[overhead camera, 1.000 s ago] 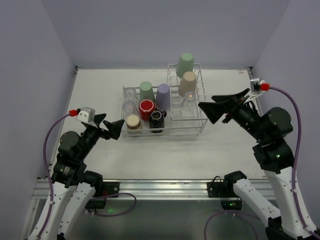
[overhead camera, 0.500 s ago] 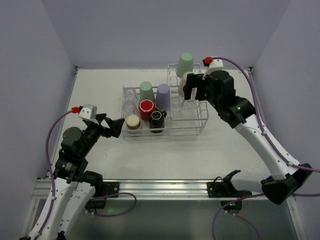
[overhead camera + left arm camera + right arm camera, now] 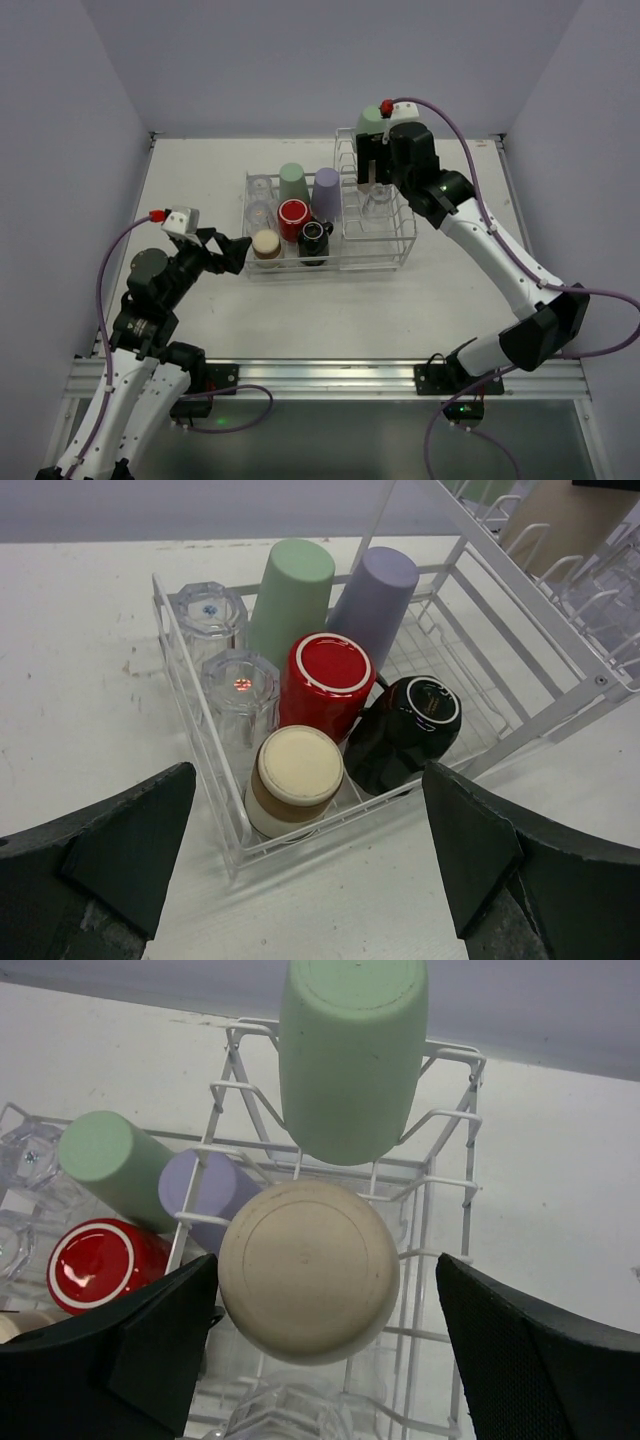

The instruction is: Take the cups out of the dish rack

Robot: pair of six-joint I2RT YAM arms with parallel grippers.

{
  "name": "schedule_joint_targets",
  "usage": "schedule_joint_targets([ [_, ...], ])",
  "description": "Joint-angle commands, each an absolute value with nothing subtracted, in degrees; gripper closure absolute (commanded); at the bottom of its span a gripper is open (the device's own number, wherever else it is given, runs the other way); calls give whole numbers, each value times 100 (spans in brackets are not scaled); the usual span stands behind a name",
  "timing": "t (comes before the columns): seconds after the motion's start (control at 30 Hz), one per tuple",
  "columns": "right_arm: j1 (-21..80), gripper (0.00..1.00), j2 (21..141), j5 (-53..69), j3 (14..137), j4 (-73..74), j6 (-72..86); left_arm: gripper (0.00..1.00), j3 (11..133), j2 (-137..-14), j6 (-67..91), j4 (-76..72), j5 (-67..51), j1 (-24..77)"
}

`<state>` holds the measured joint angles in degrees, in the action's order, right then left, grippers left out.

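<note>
The white dish rack (image 3: pixel 330 264) holds the cups. In its low basket stand a pale green tumbler (image 3: pixel 290 595), a lavender tumbler (image 3: pixel 372 590), a red mug (image 3: pixel 327 680), a black mug (image 3: pixel 405 730), a small tan cup (image 3: pixel 295 780) and two clear glasses (image 3: pixel 238 685). On the upright dividers sit a green tumbler (image 3: pixel 350 1055), a beige tumbler (image 3: pixel 310 1270) and a clear glass (image 3: pixel 378 205). My right gripper (image 3: pixel 322 1270) hangs open over the beige tumbler, one finger on each side. My left gripper (image 3: pixel 308 775) stands open just in front of the basket's near left corner.
The rack stands mid-table, with bare white tabletop (image 3: pixel 330 310) in front of it and to its left. Grey walls close in the left, right and back. Both arm bases sit at the near edge.
My right arm has swung from the table's right side up and over the rack's upright section, onto the beige tumbler. The left gripper has barely shifted.
</note>
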<state>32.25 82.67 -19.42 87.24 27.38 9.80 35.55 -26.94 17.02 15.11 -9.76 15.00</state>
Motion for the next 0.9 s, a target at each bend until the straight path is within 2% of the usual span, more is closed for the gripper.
schedule_joint_targets([
  [0.0, 3252, 10, 8472, -2101, 9070, 2426, 791, 0, 3709, -2742, 1767, 1441, -1142, 1424],
  [0.03, 3252, 12, 8507, -2092, 9149, 2417, 791, 0, 3709, -2751, 1767, 1441, -1143, 1424],
  [0.07, 3252, 20, 8543, -2109, 9184, 2417, 774, 0, 3709, -2751, 1767, 1433, -1151, 1415],
  [0.13, 3243, 28, 8587, -2118, 9237, 2373, 773, 0, 3700, -2760, 1767, 1433, -1151, 1406],
  [0.17, 3252, 38, 8578, -2118, 9229, 2330, 773, 0, 3709, -2777, 1767, 1433, -1169, 1398],
  [0.4, 3243, 56, 7920, -2118, 9132, 1558, 826, 0, 3744, -2935, 2064, 1310, -1318, 1397],
  [0.6, 3243, 59, 6866, -1303, 8500, 775, 1501, 0, 4139, -3050, 3082, 739, -2293, 1397],
  [0.73, 3339, 62, 6390, 557, 7455, -199, 3211, 2, 3877, -3085, 4321, -741, -3240, 1397],
  [0.87, 3831, 64, 6214, 940, 6655, -1648, 4217, 5, 3411, -3234, 5710, -2168, -3813, 1406],
])
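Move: The right hand's open fingers are already around the upturned beige cup on the rack's upper tier, its middle about 3 cm ahead, 1 cm left and 3 cm below. The tall green cup stands some 12 cm ahead, straight on; a clear glass is about 5 cm back, level sideways and 9 cm lower; the purple cup is 12 cm left, 3 cm back and 11 cm down. From the left hand the beige cup is roughly 19 cm ahead, 33 cm right and 3 cm higher. Right hand pinches the beige cup and draws it up 15 cm and back; left hand rises rightward. ##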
